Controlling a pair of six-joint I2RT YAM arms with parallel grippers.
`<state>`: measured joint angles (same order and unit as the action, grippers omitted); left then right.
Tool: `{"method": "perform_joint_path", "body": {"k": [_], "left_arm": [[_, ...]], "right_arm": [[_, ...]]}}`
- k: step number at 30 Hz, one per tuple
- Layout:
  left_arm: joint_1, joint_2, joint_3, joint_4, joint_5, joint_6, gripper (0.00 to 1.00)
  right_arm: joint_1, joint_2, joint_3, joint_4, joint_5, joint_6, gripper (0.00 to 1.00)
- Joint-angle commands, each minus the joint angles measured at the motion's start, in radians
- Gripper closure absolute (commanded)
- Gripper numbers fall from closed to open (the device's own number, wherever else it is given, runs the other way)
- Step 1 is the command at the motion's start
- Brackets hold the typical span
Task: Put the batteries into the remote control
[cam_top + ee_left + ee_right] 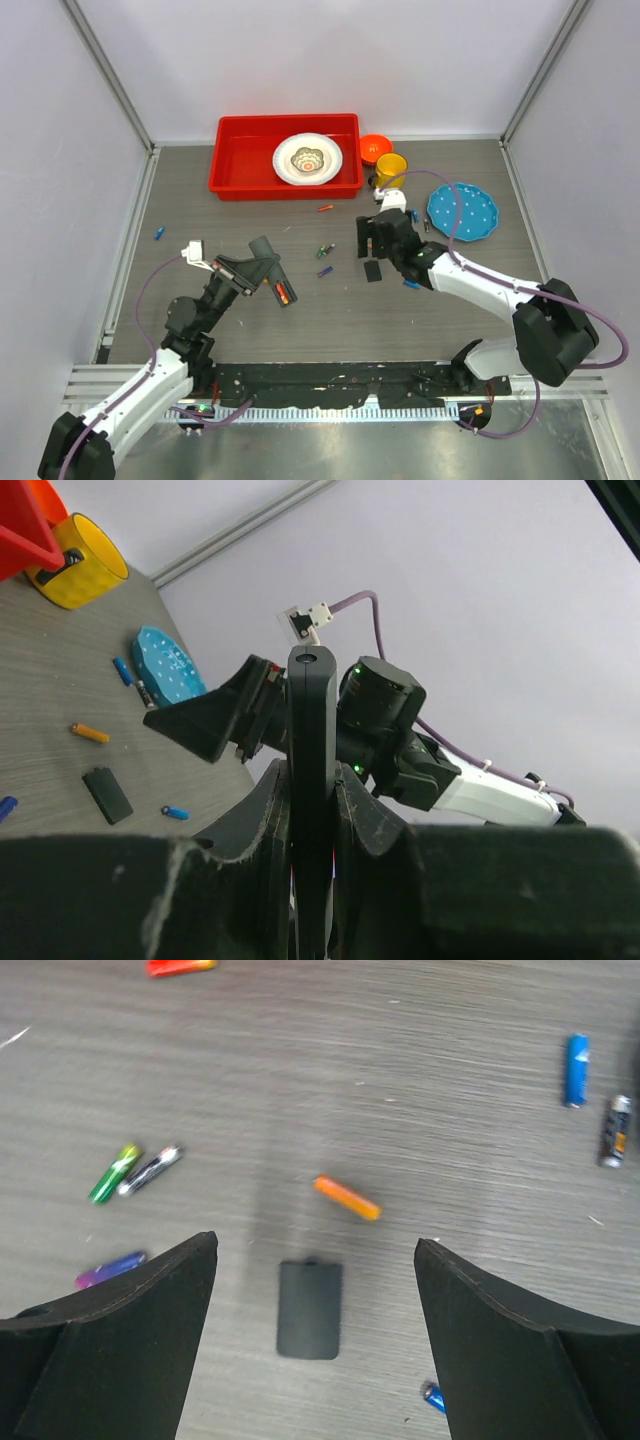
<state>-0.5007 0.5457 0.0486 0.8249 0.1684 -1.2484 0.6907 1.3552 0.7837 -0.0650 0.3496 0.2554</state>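
My left gripper (268, 268) is shut on the remote control (262, 246), a slim black bar held off the table. A red battery (283, 292) lies in its slot. In the left wrist view the remote control (310, 710) stands edge-on between the two fingers (262, 810). My right gripper (315, 1243) hangs open and holds nothing, above the flat black cover (310, 1308). An orange battery (347, 1197) lies just beyond the cover. Green (115, 1173), purple (110, 1270) and blue (576, 1070) batteries are scattered on the table.
A red tray (232, 170) holding a white plate stands at the back. An orange bowl (375, 148) and a yellow cup (391, 168) sit right of it, a blue plate (462, 212) further right. A red battery (325, 208) lies near the tray, a blue one (159, 234) far left.
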Motion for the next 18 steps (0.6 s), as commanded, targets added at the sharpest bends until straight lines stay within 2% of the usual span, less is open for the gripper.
{"method": "perform_joint_path", "body": {"k": [1,3,10,18], "left_arm": [[0.007,0.014,-0.059,0.098,-0.003,-0.009,1.00],[0.005,0.023,-0.061,0.125,0.017,-0.009,1.00],[0.007,0.059,-0.059,0.140,0.043,-0.020,1.00],[0.005,0.022,-0.062,0.072,-0.001,-0.017,1.00]], "right_arm": [[-0.063,0.016,0.042,-0.012,0.008,0.195,0.16],[-0.069,0.041,0.061,-0.047,0.067,0.205,0.16],[-0.086,0.136,0.124,-0.098,0.094,0.252,0.16],[-0.086,0.251,0.178,-0.147,0.157,0.427,0.15]]}}
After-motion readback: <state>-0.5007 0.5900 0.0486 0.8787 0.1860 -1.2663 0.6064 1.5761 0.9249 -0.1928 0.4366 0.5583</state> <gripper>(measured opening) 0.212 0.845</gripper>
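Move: The orange battery lies some 5 cm ahead of the open right gripper, about 1 cm to its right and 9 cm below. The black cover is about 1 cm behind that gripper and 1 cm to its right; the green battery is 4 cm ahead, 12 cm left, and a blue one 4 cm back, 11 cm right, all on the table. From the left hand, the orange battery is roughly 16 cm ahead, 24 cm right and 23 cm down. Lower the right gripper about 4 cm while easing it 3 cm forward towards the orange battery. Make the slight shift right, a good 2 cm, first, before the descent sets in. Turn the hand clockwise some 20 degrees on the way and tip the fingers a little further down, keeping them wide open. Let the left gripper keep its hold on the remote, almost still. ##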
